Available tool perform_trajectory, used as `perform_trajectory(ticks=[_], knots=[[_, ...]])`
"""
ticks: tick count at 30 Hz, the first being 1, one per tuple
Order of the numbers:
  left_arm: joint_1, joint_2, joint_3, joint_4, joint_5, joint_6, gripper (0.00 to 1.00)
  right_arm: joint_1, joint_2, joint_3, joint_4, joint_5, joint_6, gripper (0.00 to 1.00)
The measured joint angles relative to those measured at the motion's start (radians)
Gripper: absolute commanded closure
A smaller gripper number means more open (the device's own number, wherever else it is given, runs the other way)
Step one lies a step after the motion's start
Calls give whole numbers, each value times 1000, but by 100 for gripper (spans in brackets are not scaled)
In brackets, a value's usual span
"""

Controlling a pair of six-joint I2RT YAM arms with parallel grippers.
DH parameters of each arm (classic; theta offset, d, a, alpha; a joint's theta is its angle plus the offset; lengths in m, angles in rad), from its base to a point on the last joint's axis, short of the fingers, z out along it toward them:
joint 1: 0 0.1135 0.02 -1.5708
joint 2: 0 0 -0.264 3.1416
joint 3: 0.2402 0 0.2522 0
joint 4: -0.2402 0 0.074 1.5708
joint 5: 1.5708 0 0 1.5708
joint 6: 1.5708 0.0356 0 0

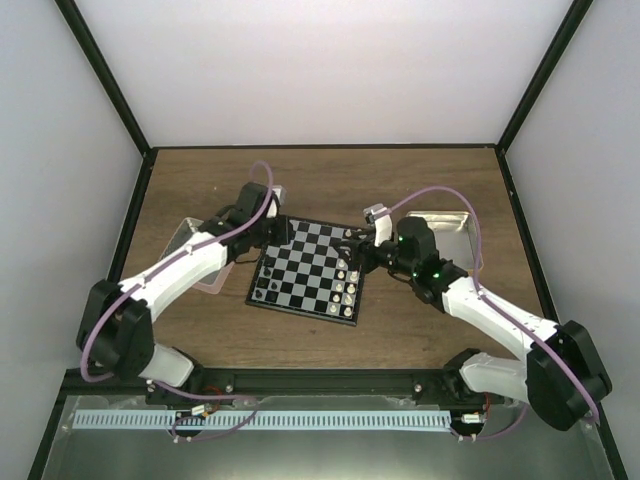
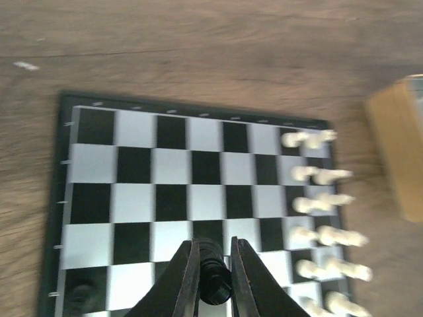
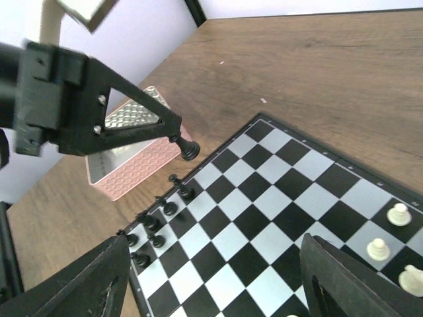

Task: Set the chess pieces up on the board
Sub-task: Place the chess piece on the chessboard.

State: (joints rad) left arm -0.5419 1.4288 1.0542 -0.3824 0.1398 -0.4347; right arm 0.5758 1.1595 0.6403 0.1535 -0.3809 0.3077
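Note:
The board (image 1: 305,270) lies mid-table, black and pale checks inside a thin black rim. My left gripper (image 2: 215,264) is shut on one black chess piece (image 2: 215,274), held above the board's edge by the black pieces' side; the right wrist view shows that piece (image 3: 187,148) hanging over the rim. Several black chess pieces (image 3: 158,221) stand along that edge of the board (image 3: 264,218). My right gripper (image 3: 215,264) hovers open over the white pieces' edge of the board, nothing between its fingers (image 3: 66,284). In the overhead view it (image 1: 362,250) is beside the white pieces.
White chessmen (image 2: 324,211) fill two rows on the far side of the board (image 2: 132,191) from the black ones. A pink-rimmed clear box (image 1: 195,255) sits left of the board, a tan tray (image 1: 445,230) to its right.

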Motion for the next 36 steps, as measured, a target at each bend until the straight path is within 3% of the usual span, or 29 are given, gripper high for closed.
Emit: perform_trajectory(ticks=[6, 13, 36], knots=[[0, 131, 34, -83, -209, 23, 96, 0, -6, -4, -11, 75, 0, 28], [5, 220, 45, -106, -343, 24, 96, 0, 13, -4, -15, 102, 0, 28], [38, 270, 20, -48, -292, 28, 95, 0, 37, -3, -24, 115, 0, 27]])
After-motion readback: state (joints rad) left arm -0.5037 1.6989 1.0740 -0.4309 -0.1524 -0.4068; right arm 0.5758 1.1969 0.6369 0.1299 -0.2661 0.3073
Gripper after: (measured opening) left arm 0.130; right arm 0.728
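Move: Over the board's far left part, the left hand holds a black chess piece. The empty light square it is bound for, on the left edge, lies about 6 cm left, 3 cm ahead and some 13 cm below. The nearest standing black piece is one square nearer the base, about 7 cm left and 1 cm ahead of the hand; the pink tray is some 20 cm left and 2 cm ahead. From the right hand the square is roughly 17 cm left, 9 cm ahead, 16 cm below. Sinking about 10 cm, the left hand carries the black piece left and a little forward to the empty light edge square beyond the row of black pieces. Its fingers tilt some 25 degrees steeper and keep their grip; the sideways travel ends halfway through and the descent slows to a creep. The open, empty right hand eases about 2 cm down, slightly forward and right. ##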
